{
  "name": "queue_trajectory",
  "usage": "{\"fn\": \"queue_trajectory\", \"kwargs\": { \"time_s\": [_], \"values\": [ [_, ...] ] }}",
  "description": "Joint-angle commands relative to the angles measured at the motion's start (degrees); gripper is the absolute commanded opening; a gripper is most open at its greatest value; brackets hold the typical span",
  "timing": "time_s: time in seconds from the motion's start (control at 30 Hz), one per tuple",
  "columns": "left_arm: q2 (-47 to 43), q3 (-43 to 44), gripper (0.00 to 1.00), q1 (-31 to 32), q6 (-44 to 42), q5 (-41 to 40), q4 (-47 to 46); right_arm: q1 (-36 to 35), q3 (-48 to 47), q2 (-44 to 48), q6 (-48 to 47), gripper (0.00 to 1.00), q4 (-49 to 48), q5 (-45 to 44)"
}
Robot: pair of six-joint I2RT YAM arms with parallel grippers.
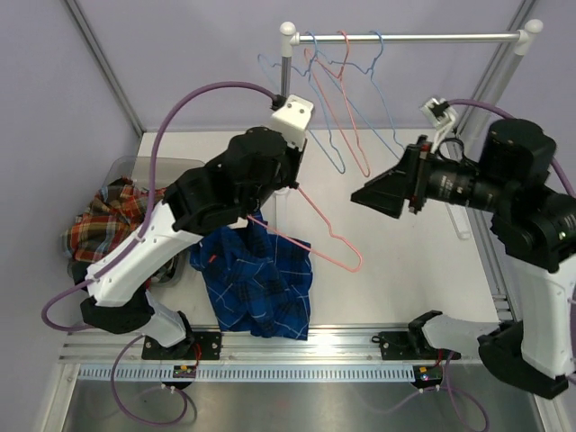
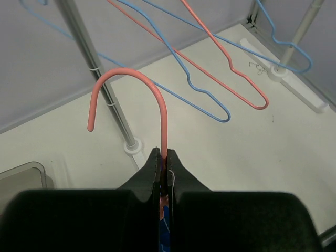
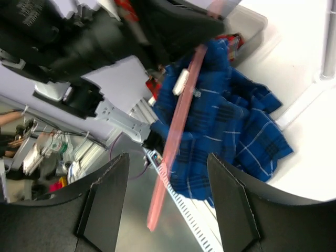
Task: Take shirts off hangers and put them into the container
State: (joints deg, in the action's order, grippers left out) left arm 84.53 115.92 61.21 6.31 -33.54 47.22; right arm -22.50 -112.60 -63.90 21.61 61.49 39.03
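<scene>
My left gripper (image 2: 161,155) is shut on the neck of a pink hanger (image 2: 131,76), just below its hook. The blue shirt (image 1: 256,283) with thin pale lines hangs from under that wrist down towards the table. The pink hanger's (image 1: 328,243) right shoulder sticks out bare. My right gripper (image 1: 364,193) is open a little right of that bare end. In the right wrist view the hanger (image 3: 178,115) runs between its spread fingers without touching them, with the blue shirt (image 3: 236,121) behind. A tartan shirt (image 1: 112,216) lies in the smoky-grey container (image 1: 135,166) at the left.
A silver rail (image 1: 405,38) at the back carries several empty blue and pink hangers (image 1: 346,99). Its left post (image 1: 286,67) stands close behind my left wrist. The rail's right post foot (image 2: 286,73) sits on the table. A metal strip (image 1: 297,346) runs along the near edge.
</scene>
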Motion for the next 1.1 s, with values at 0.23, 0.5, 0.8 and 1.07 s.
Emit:
{"fn": "queue_trajectory", "kwargs": {
  "time_s": [0.23,0.5,0.8,1.07],
  "values": [
    [0.9,7.5,0.0,2.2,-0.3,0.8,1.5,-20.5,-12.7,-15.9,-3.2,0.69,9.9,-25.1],
    [-0.2,7.7,0.0,2.5,-1.2,-0.9,2.0,-29.5,-6.1,-14.9,-1.3,0.18,6.5,-32.8],
    [-8.9,1.0,0.78,5.4,1.9,-16.1,1.6,-30.7,-4.0,-10.1,-0.1,0.0,4.1,-38.3],
    [-35.8,-24.9,0.99,6.6,12.9,-30.3,0.6,-30.7,-8.9,-11.0,-0.2,0.0,9.2,-40.2]
  ]
}}
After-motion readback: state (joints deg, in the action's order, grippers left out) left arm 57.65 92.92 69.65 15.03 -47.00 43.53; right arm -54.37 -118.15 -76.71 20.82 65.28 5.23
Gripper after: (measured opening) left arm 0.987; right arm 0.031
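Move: The left hand, shut on the neck of the pink hanger, has the hanger's free right arm about 8 cm back, 9 cm to its right and 6 cm lower; the blue plaid shirt bunches some 7 cm back, 6 cm left and 30 cm below this hand. From the open right hand, that hanger arm is about 9 cm left, 3 cm ahead and 9 cm down. The same shirt lies about 23 cm left of the right hand, 3 cm ahead and 33 cm below. While the left hand holds the pink hanger nearly still by its neck, the open right hand swings about 9 cm left and 8 cm down, rolling some 20 degrees so its left side dips, and shuts on the hanger's free right arm. Only once the right fingers have it does the left gripper open wide, let go of the neck and pull off roughly 11 cm to the left and 5 cm back, towards the side where the shirt lies, as the right hand keeps its pinch and rises about 3 cm. ##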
